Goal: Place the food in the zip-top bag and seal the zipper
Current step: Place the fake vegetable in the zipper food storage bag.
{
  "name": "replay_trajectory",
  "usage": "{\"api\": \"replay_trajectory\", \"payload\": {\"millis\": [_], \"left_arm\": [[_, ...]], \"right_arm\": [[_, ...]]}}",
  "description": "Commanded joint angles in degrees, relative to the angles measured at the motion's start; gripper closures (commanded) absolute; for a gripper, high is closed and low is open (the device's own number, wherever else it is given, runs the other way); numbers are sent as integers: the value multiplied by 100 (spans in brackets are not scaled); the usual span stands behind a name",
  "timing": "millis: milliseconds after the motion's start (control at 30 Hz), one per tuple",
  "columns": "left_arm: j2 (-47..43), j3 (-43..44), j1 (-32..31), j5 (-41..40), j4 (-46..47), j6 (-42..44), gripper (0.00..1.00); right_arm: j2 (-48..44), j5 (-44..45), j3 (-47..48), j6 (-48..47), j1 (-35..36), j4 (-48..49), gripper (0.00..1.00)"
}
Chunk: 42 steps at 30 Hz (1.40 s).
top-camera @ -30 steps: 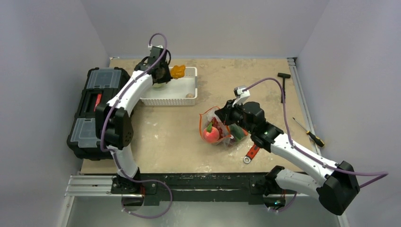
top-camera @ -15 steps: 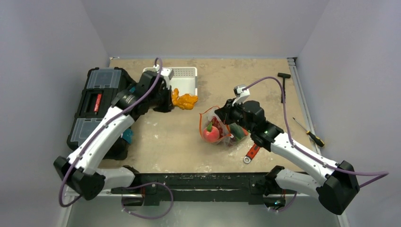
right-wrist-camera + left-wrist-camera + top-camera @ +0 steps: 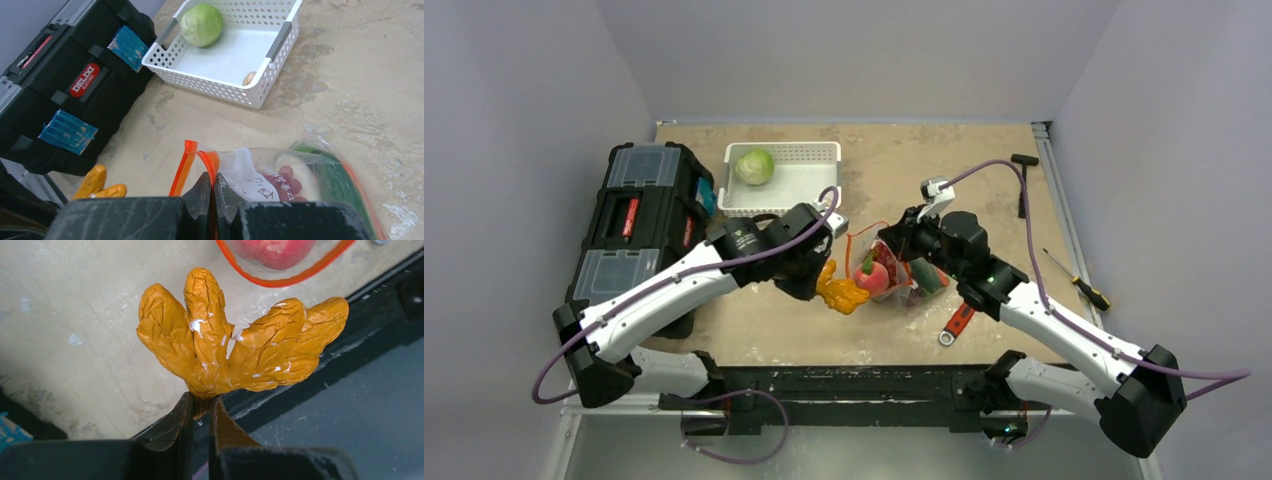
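Note:
My left gripper (image 3: 201,401) is shut on the stem end of an orange-yellow lobed food piece (image 3: 235,345). It hangs over the table just left of the zip-top bag's mouth (image 3: 842,292). The clear zip-top bag (image 3: 902,285) lies mid-table. A pink peach (image 3: 871,280), dark red grapes (image 3: 282,181) and a green piece (image 3: 927,280) are inside it. My right gripper (image 3: 212,181) is shut on the orange-red zipper (image 3: 207,161) and holds the mouth up in an open loop (image 3: 280,282). A green cabbage (image 3: 754,166) sits in the basket.
The white slotted basket (image 3: 824,195) stands at the back left, a small tan item (image 3: 248,78) in its corner. A black toolbox (image 3: 634,230) fills the left edge. A red-handled wrench (image 3: 956,325) lies in front of the bag. A screwdriver (image 3: 1079,282) and a black T-shaped tool (image 3: 1024,180) lie right.
My left arm has carried the orange-yellow piece from the basket across to the bag's mouth, uncovering the cabbage. The right gripper and the bag have stayed put.

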Motion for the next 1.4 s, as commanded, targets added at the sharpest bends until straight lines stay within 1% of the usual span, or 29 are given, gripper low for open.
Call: {"api": "replay_trajectory", "payload": {"millis": [0, 33, 100, 133, 267, 433, 633, 767, 833, 933, 1000, 1033, 1100, 1233, 1367], "left_arm": [[61, 348, -449, -1860, 134, -780, 100], [55, 333, -522, -2078, 284, -939, 100], [72, 314, -640, -2221, 605, -1163, 100], [134, 356, -698, -2368, 611, -1298, 100], [722, 816, -868, -2792, 195, -1641, 100], [1446, 1463, -1114, -3298, -262, -2003, 100], [2084, 1941, -1389, -3699, -514, -2544, 100], [2469, 2308, -1600, -4043, -880, -3008, 100], [2585, 2413, -1638, -3841, -795, -2922, 100], [2569, 2345, -1631, -3246, -405, -2566, 100], [2444, 2162, -1626, -2574, 80, -2019, 100], [2379, 2110, -1611, -2415, 246, -1859, 100], [2254, 1980, -1542, -1836, 529, -1599, 100], [2199, 1943, -1250, -964, 566, -1249, 100], [2151, 1889, -875, -343, 592, -971, 100]], "right_arm": [[-184, -230, 360, 112, -2, 255, 100], [-186, -221, 362, 187, 6, 256, 100], [-195, -153, 387, 347, 7, 208, 100], [-190, -102, 409, 420, 13, 175, 100], [-104, 117, 505, 673, 63, 76, 100], [-81, 352, 511, 1200, 138, 186, 100], [-45, 517, 578, 1730, 297, 276, 100], [-88, 581, 540, 2033, 340, 414, 100], [-132, 582, 496, 2116, 348, 519, 100], [-191, 479, 469, 2095, 349, 643, 100], [-261, 384, 389, 1990, 349, 786, 100], [-302, 338, 338, 1938, 348, 861, 100], [-377, 211, 203, 1780, 349, 1033, 100], [-427, -93, 55, 1447, 348, 1154, 100], [-471, -427, -105, 1151, 349, 1278, 100]]}}
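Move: The orange vegetable already hangs from the left fingers; the bag's open mouth lies about 11 cm to that hand's right, 4 cm ahead and some 6 cm lower. The peach inside lies about 10 cm right, 3 cm ahead and 10 cm down; the right gripper's fingertips are roughly 15 cm right, 8 cm ahead and 2 cm higher. From the right hand, which pinches the rim, the mouth's middle is about 3 cm back, 3 cm left and 7 cm down. Forward about 5 cm at first, then some 10 cm to the right and finally slightly back, the left hand carries the orange vegetable nearly level to the bag's mouth, close beside the right gripper. Its wrist turns some 20 degrees counter-clockwise with the fingertips swinging forward, then mostly undoes this. The right hand keeps pinching the rim, lifts about 3 cm and rolls its left side up. ##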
